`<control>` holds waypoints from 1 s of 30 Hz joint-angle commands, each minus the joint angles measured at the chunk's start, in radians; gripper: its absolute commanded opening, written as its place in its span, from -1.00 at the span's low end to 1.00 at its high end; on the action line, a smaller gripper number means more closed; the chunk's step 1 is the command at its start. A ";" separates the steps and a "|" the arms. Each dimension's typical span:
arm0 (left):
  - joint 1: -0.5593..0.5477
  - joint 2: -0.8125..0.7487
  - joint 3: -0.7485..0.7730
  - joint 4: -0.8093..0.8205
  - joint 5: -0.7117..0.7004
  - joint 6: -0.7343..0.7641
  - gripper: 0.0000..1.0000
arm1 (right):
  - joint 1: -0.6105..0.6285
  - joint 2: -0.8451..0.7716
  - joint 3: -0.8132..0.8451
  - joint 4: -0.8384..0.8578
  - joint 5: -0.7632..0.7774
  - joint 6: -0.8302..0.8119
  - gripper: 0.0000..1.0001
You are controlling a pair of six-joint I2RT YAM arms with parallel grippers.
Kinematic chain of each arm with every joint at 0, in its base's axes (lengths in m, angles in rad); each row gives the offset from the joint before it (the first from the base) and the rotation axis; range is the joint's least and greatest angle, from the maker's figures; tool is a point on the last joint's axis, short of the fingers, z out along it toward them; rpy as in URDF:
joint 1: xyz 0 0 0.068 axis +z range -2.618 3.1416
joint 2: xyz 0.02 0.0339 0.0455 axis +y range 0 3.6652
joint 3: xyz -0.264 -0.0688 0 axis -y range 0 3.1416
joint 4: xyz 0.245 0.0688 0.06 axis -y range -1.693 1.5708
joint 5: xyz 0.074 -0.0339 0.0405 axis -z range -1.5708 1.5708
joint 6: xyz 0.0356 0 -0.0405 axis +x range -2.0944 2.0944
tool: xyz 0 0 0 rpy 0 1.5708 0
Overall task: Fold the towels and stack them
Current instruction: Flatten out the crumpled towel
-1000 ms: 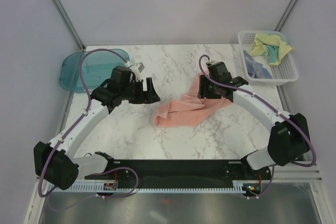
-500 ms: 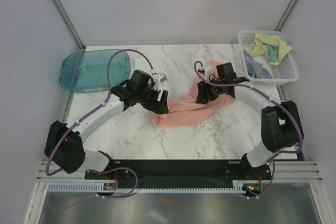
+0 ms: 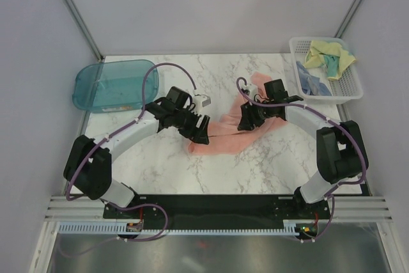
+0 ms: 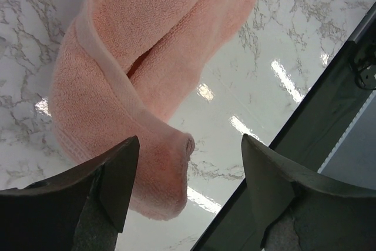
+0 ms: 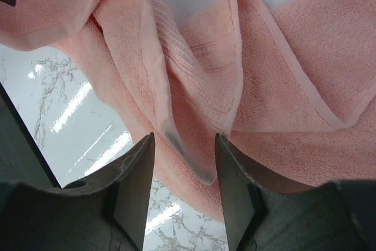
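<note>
A salmon-pink towel (image 3: 220, 140) lies crumpled in a long diagonal heap mid-table. My left gripper (image 3: 199, 133) hovers open over its near left end. In the left wrist view the rolled end of the towel (image 4: 135, 63) sits by the left finger, with bare marble under the rest of the left gripper (image 4: 189, 145). My right gripper (image 3: 246, 123) is open low over the towel's middle. A raised fold of the towel (image 5: 194, 86) stands between the fingers of the right gripper (image 5: 183, 145). A light blue towel (image 3: 311, 84) and a pale yellow towel with teal (image 3: 327, 54) lie in the basket.
The white mesh basket (image 3: 348, 96) stands at the back right corner. A teal translucent tray (image 3: 108, 84) sits at the back left. A black rail (image 4: 329, 104) runs along the near table edge, close to the left gripper.
My left arm has swung right and down to hover over the towel's near left end. My right gripper has shifted left over the towel's middle, and its jaws have narrowed slightly. The towel's far corner now shows.
</note>
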 commanded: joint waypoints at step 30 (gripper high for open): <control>-0.072 -0.016 0.028 -0.021 -0.268 0.032 -0.95 | -0.018 0.000 -0.014 0.007 0.100 0.009 -0.03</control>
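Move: Just under the left fingers, about 3 cm below and 1 cm to their left, lies the towel's near-left corner; the teal bin is some 20 cm ahead and 29 cm left of that hand. From the right hand the loose flap tip lies roughly 1 cm ahead, 3 cm right and 3 cm down. Beyond it, the towel's far end is 16 cm ahead, 4 cm right; the white basket 22 cm ahead, 27 cm right. Sinking about 2 cm onto the towel's near-left corner while its fingers tilt some 10 degrees steeper, the left gripper shuts from wide open late in the descent and pinches the hemmed corner. The right hand eases about 2 cm down and 2 cm to its right towards the loose flap tip, fingers staying half open around it. ##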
